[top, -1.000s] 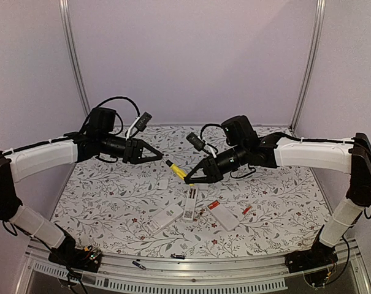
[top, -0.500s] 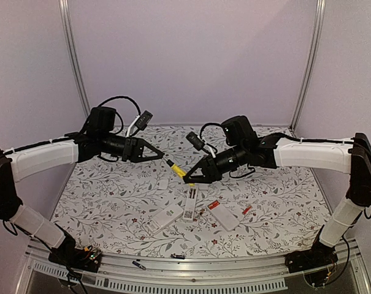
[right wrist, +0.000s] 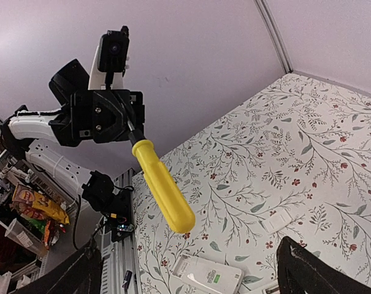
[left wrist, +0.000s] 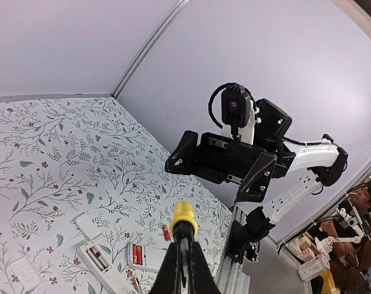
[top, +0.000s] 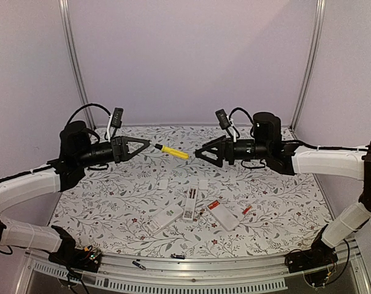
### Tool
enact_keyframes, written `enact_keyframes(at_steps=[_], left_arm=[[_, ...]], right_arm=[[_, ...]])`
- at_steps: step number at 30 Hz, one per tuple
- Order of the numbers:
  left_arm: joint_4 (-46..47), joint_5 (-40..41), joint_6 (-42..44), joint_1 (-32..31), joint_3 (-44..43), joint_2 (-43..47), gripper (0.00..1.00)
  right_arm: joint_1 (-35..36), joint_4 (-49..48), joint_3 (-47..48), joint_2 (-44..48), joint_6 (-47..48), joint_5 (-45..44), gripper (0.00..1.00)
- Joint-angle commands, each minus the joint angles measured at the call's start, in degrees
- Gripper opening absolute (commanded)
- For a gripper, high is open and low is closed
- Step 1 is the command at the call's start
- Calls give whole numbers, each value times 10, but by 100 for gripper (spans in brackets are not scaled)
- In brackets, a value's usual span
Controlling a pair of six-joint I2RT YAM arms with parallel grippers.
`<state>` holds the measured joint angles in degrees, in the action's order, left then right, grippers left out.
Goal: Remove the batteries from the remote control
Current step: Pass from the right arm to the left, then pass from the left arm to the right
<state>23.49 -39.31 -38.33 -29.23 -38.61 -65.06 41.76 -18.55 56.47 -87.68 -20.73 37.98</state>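
Observation:
My left gripper [top: 149, 146] is shut on the black tip of a yellow-handled tool [top: 173, 152], held level above the table. In the left wrist view the fingers [left wrist: 173, 269] close just behind the yellow handle [left wrist: 184, 217]. My right gripper [top: 200, 155] is open and empty, a little to the right of the handle's free end and apart from it. Three white remotes lie below: one [top: 164, 217] face down, one [top: 190, 205] open, and one [top: 224, 215] with red-orange batteries [left wrist: 136, 254] in its bay. A loose red battery [top: 246, 210] lies to its right.
Two small white battery covers [top: 162, 182] [top: 203, 184] lie behind the remotes on the floral tablecloth [top: 111, 196]. A small dark item [top: 178, 256] lies near the front edge, by the metal rail [top: 185, 269]. Purple walls enclose the table.
The right gripper opened and let go of the yellow handle, then drew back to the right. The left arm pulled back left and up with the tool in its grip.

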Motion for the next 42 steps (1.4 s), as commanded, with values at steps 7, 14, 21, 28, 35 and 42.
enact_keyframes(at_steps=[7,14,21,28,35,42], left_arm=[[192,212,-103,-100,65,15,0],[276,212,-117,-130,72,-15,0],[329,190,-133,-147,57,-56,0],[349,163,-143,-165,47,-77,0],[350,167,-140,-176,46,-79,0],[347,161,-139,-178,42,-85,0]], right_arm=[[2,-214,-71,41,-139,-26,98],[10,-271,-143,84,-200,-51,98],[32,-287,-159,95,-213,-66,97],[34,-313,-134,76,-219,-51,77],[44,-331,-116,51,-221,-29,52],[48,-333,-114,44,-221,-28,41]])
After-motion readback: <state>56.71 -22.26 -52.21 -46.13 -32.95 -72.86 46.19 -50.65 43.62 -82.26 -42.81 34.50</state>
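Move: The left hand pinches the screwdriver by its metal end; its yellow handle sticks out about 9 cm to that hand's right and 4 cm lower. From the open, empty right hand the handle's middle lies about 10 cm to the left, roughly level in height and reach. On the table about 25 cm below the right hand are the slim remote, 5 cm left and 3 cm back, and the remote with red batteries, 8 cm right and 9 cm back. Keeping its pinch on the screwdriver's metal end, the left hand carries the handle about 5.5 cm right, with some 4 cm back and 3.5 cm up, tilting its fingertips up some 20 degrees. The right hand rises 6 cm and draws back 4.5 cm, tilting its fingertips up likewise, first easing right, then returning left, and narrows its wide-open fingers to under half around the handle; their touch isn't visible yet. ##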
